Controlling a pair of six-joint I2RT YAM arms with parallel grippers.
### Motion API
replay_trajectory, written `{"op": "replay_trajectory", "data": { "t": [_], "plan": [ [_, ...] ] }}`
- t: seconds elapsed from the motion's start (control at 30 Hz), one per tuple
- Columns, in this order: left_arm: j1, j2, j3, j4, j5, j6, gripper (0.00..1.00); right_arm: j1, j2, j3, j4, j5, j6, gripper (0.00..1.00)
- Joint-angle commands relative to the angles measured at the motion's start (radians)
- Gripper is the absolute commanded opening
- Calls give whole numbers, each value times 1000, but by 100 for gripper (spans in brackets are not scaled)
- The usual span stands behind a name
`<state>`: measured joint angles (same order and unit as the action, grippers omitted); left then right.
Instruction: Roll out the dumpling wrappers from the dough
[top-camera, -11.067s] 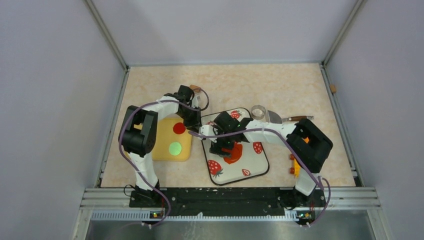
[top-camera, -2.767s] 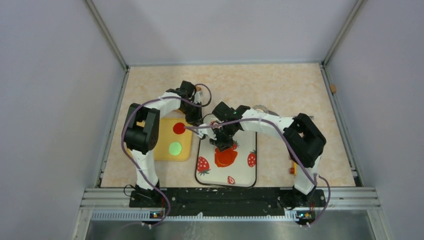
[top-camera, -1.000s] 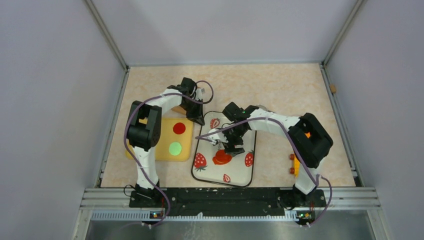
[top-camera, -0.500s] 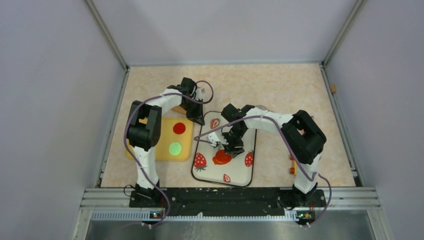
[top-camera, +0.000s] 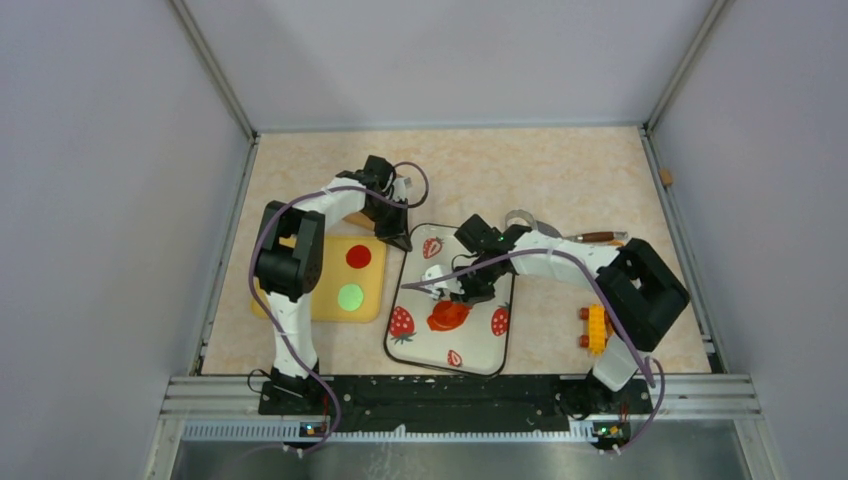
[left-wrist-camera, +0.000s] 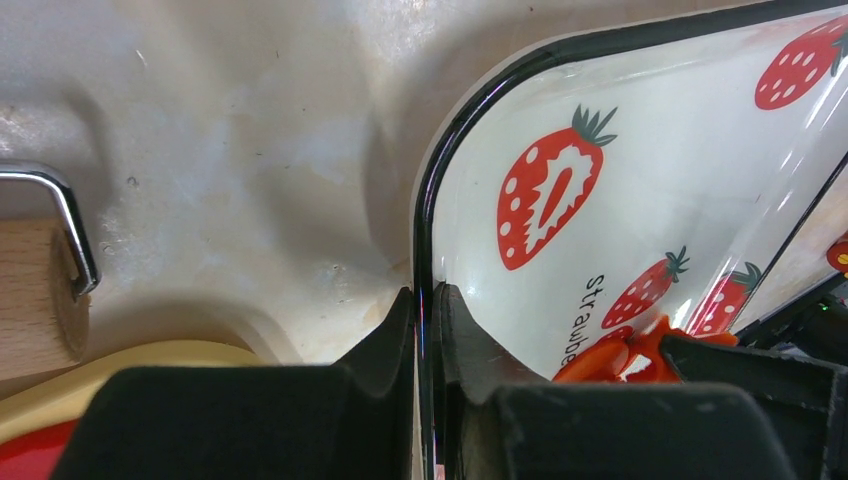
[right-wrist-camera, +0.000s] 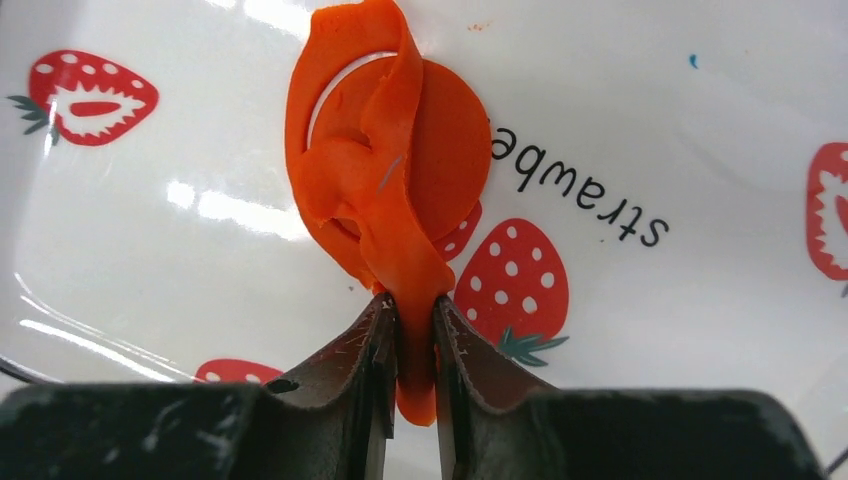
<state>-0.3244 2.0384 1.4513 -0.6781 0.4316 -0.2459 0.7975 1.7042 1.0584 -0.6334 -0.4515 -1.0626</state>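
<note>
The strawberry-print tray (top-camera: 470, 345) holds the orange-red dough (top-camera: 448, 315). In the right wrist view a ragged strip of dough (right-wrist-camera: 385, 180) curls up off a flat round dumpling wrapper (right-wrist-camera: 455, 140) lying on the tray (right-wrist-camera: 680, 120). My right gripper (right-wrist-camera: 410, 305) is shut on the strip's lower end; from above it (top-camera: 470, 290) sits over the tray's middle. My left gripper (left-wrist-camera: 425, 305) is shut on the tray's black rim (left-wrist-camera: 420, 230), at its far left corner (top-camera: 397, 238). A red wrapper (top-camera: 358, 256) and a green one (top-camera: 350, 296) lie on the yellow board (top-camera: 325, 305).
A wooden rolling pin end (left-wrist-camera: 35, 290) with a metal bracket lies left of the tray, behind the board (left-wrist-camera: 150, 355). A metal ring cutter (top-camera: 518, 220) and a wooden-handled tool (top-camera: 595, 237) lie beyond the tray. A yellow block (top-camera: 596, 328) sits at the right. Walls enclose the table.
My right gripper has closed on the dough strip, and the right arm's elbow has swung out to the right. The left gripper has shut on the tray's rim, and the tray has shifted left and turned straighter.
</note>
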Motion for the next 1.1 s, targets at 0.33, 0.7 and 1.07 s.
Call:
{"op": "replay_trajectory", "data": {
  "t": [0.33, 0.7, 1.07],
  "plan": [
    [2, 43, 41, 25, -84, -92, 0, 64, -205, 108, -194, -147, 193, 18],
    [4, 45, 18, 23, -64, -67, 0, 77, -306, 193, -182, -57, 196, 18],
    [4, -18, 55, 26, 49, -24, 8, -142, -224, 235, -111, -28, 248, 24]
  ]
}}
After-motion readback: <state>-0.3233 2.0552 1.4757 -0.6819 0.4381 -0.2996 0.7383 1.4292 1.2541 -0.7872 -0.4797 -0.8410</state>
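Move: Just to the right hand's left lies the round wrapper, about 5 cm across, 3 cm back and 2 cm below. The orange scrap already pinched in that hand still drapes over and around it. The cutter ring stands roughly 16 cm ahead of the right hand and 10 cm to its right, the scraper blade some 14 cm ahead and 15 cm right. From the left hand, the wrapper is about 13 cm back and 8 cm right. Lifting the already pinched dough scrap, the right hand climbs steadily some 14 cm above the tray, drawing back about 5 cm at first, then swinging forward 6 or 7 cm late in the rise. Its wrist rolls and turns slightly clockwise while the fingers keep their pinch; the left gripper keeps holding the tray's rim at the far left corner. ##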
